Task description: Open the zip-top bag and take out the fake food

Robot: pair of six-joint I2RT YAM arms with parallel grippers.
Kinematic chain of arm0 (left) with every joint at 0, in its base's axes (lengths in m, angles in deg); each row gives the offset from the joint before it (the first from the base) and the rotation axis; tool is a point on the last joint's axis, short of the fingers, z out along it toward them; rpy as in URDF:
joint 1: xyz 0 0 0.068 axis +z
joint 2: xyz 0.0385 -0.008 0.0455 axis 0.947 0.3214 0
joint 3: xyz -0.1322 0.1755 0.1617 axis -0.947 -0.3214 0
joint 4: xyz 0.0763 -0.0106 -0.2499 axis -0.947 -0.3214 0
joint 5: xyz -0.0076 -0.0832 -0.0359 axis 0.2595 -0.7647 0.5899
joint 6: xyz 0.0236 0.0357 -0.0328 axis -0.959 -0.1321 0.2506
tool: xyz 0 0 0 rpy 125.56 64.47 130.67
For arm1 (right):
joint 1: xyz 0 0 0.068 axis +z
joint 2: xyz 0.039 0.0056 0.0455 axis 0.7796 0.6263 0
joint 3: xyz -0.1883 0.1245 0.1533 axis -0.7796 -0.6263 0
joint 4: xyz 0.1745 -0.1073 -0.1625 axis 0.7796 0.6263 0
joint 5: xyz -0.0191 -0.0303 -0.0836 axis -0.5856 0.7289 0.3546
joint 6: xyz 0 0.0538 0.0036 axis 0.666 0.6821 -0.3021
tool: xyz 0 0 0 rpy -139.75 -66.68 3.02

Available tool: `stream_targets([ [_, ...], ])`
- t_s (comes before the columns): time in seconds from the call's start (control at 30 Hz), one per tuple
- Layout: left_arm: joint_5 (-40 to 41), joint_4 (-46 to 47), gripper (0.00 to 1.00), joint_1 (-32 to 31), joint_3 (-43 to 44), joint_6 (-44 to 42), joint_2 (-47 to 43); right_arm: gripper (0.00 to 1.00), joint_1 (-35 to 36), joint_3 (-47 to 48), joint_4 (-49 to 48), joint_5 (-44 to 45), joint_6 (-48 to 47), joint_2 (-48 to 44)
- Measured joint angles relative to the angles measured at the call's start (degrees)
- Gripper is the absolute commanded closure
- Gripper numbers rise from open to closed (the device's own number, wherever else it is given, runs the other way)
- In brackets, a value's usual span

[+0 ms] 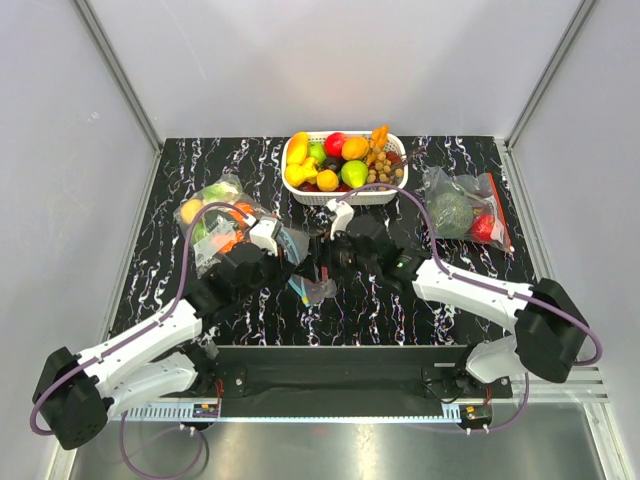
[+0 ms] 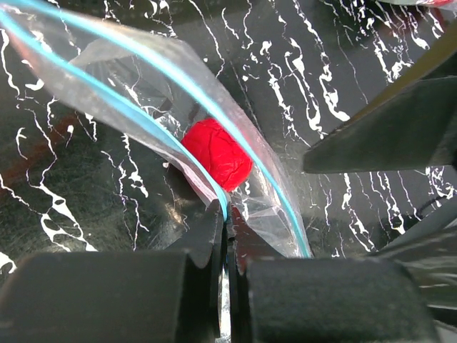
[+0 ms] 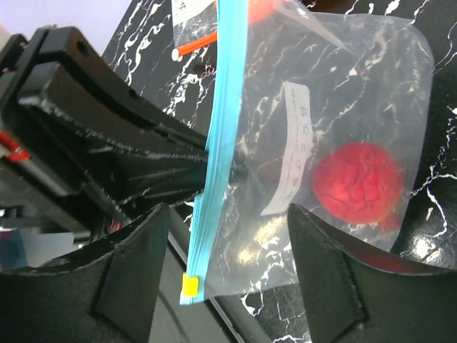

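Note:
The zip-top bag [image 3: 300, 143] is clear with a teal-blue zip strip [image 3: 220, 143] and a yellow tab at its end. It hangs between the two arms above the black marbled table [image 1: 400, 310]. Inside it lies the fake food, a glossy red round fruit [image 3: 357, 182] [image 2: 216, 153]. My left gripper [image 2: 228, 229] is shut on the teal strip at the bag's mouth. My right gripper [image 3: 228, 271] is open, one finger on each side of the bag's lower corner, not touching it. In the top view both grippers meet at the bag [image 1: 313, 290].
A white basket [image 1: 340, 198] of mixed fruit stands at the back centre. A clear bag with an orange-red zip [image 1: 465, 210] lies at the back right. Another filled clear bag [image 1: 220, 215] lies at the left, close to my left arm.

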Motion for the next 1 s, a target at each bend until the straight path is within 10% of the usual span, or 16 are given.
stream_targets([
  [0.17,-0.15,0.48,1.00,0.00,0.00,-0.02,0.02,0.39,0.98,1.60,0.42,1.92,-0.28,2.36],
  [0.43,-0.09,0.35,1.00,0.00,-0.02,0.02,-0.02,0.89,1.55,2.05,2.40,5.95,-0.24,5.29],
  [0.8,5.68,-8.07,1.00,0.00,-0.83,4.24,-2.21,0.99,2.45,2.99,6.69,14.14,0.66,5.29],
  [1.0,9.94,-14.27,0.52,-0.17,-0.46,5.88,-2.47,1.00,3.87,4.57,8.33,16.50,0.68,5.29],
])
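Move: The right hand, empty and open, has the zip-top bag's free lip about 4 cm below and 2 cm ahead of it; the red fake food in the bag lies about 7 cm ahead, 2 cm right and 10 cm below it. The left hand already pinches the other lip: the free lip is some 2 cm ahead and 4 cm right of it, the red piece 8 cm ahead, 6 cm right and 7 cm down, the orange-zip bag 15 cm ahead and 13 cm left. Down and slightly forward, about 4 cm, the right hand sinks onto the bag's free lip while its wide-open fingers close and pinch the blue zip. The left hand, keeping its pinch at first, then draws its lip some 5 cm left and nearly 4 cm down, away from the right hand, turning about 15 degrees, and begins opening its fingers at the end. ##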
